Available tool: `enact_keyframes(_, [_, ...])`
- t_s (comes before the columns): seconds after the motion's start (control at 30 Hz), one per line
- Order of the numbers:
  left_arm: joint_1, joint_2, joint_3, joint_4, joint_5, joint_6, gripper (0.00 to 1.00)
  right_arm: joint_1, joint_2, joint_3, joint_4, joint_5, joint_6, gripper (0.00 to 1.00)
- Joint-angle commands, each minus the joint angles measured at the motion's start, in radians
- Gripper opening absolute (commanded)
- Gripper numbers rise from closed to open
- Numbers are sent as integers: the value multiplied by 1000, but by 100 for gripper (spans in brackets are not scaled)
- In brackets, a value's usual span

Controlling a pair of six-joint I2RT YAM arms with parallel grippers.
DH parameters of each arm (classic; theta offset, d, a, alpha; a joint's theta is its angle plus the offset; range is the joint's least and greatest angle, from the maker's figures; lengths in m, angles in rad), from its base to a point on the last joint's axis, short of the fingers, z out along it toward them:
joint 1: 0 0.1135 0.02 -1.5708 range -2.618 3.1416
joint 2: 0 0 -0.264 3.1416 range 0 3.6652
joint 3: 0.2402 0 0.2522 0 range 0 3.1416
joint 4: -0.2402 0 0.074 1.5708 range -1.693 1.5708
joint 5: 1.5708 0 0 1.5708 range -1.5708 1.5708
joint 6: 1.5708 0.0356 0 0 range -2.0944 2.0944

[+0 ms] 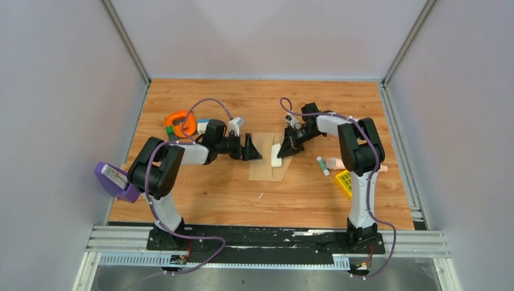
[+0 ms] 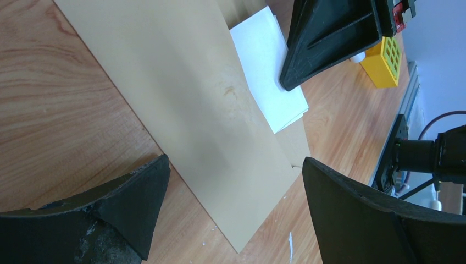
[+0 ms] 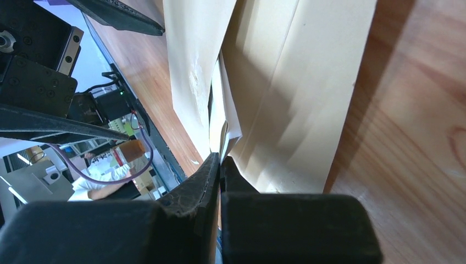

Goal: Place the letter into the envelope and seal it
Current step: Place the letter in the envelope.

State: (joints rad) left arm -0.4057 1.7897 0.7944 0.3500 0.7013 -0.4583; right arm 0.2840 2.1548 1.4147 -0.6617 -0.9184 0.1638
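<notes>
The tan envelope (image 1: 267, 168) lies flat at the table's middle, its broad panel (image 2: 192, 104) filling the left wrist view. The letter (image 1: 276, 156), a pale folded sheet (image 2: 268, 66), sticks out along the envelope's right edge, and its near side seems tucked between the envelope's layers (image 3: 286, 82). My right gripper (image 1: 285, 147) is shut on the letter's edge (image 3: 224, 118), jaws pressed together (image 3: 220, 160). My left gripper (image 1: 253, 150) hovers over the envelope's left side, wide open (image 2: 235, 161), holding nothing.
An orange ring-shaped tool (image 1: 180, 123) sits at the back left and a purple object (image 1: 115, 180) at the left edge. Right of the envelope lie a glue stick (image 1: 322, 165), a pink item (image 1: 336, 162) and a yellow block (image 1: 343, 183) (image 2: 384, 55).
</notes>
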Motion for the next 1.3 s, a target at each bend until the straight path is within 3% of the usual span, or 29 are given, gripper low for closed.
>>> enact_keyframes(0.0, [-11,2,1,-48,-10,15,100,28,7,1,42,-20,22,1])
enact_keyframes(0.33, [-16,-1,0,-45,-7,16,100,44,18,3,44,-3,24,4])
enact_keyframes(0.8, [-16,-11,-3,-46,-8,19,100,43,-39,49,-14,117,-41,30])
enact_keyframes(1.27, [-16,-15,-4,-45,-9,18,100,44,-111,77,-53,211,-80,34])
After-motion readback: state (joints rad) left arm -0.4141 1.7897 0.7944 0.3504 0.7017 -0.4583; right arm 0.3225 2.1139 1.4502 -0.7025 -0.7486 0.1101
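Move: The right hand already pinches the folded letter at its outer edge, low over the envelope's flap; the middle of the envelope pocket lies about 6 cm to its left, level with it fore and aft and some 2 cm below. From the same hand the glue stick lies roughly 14 cm right and 3 cm back, and the microphone head about 18 cm right and 2 cm back. The idle left hand has the pocket middle about 2 cm right, 3 cm back and 3 cm below. The right hand nudges the pinched letter a little over 1 cm left and slightly back, towards the pocket's mouth, then opens its fingers about a third while sinking about 1 cm, letting go of the letter. With the fingers parted it eases back up and draws off roughly 1.5 cm to the right and as much forward, the wrist tilting some 10 degrees so the fingertips point more steeply down, still close by the letter's outer edge. ##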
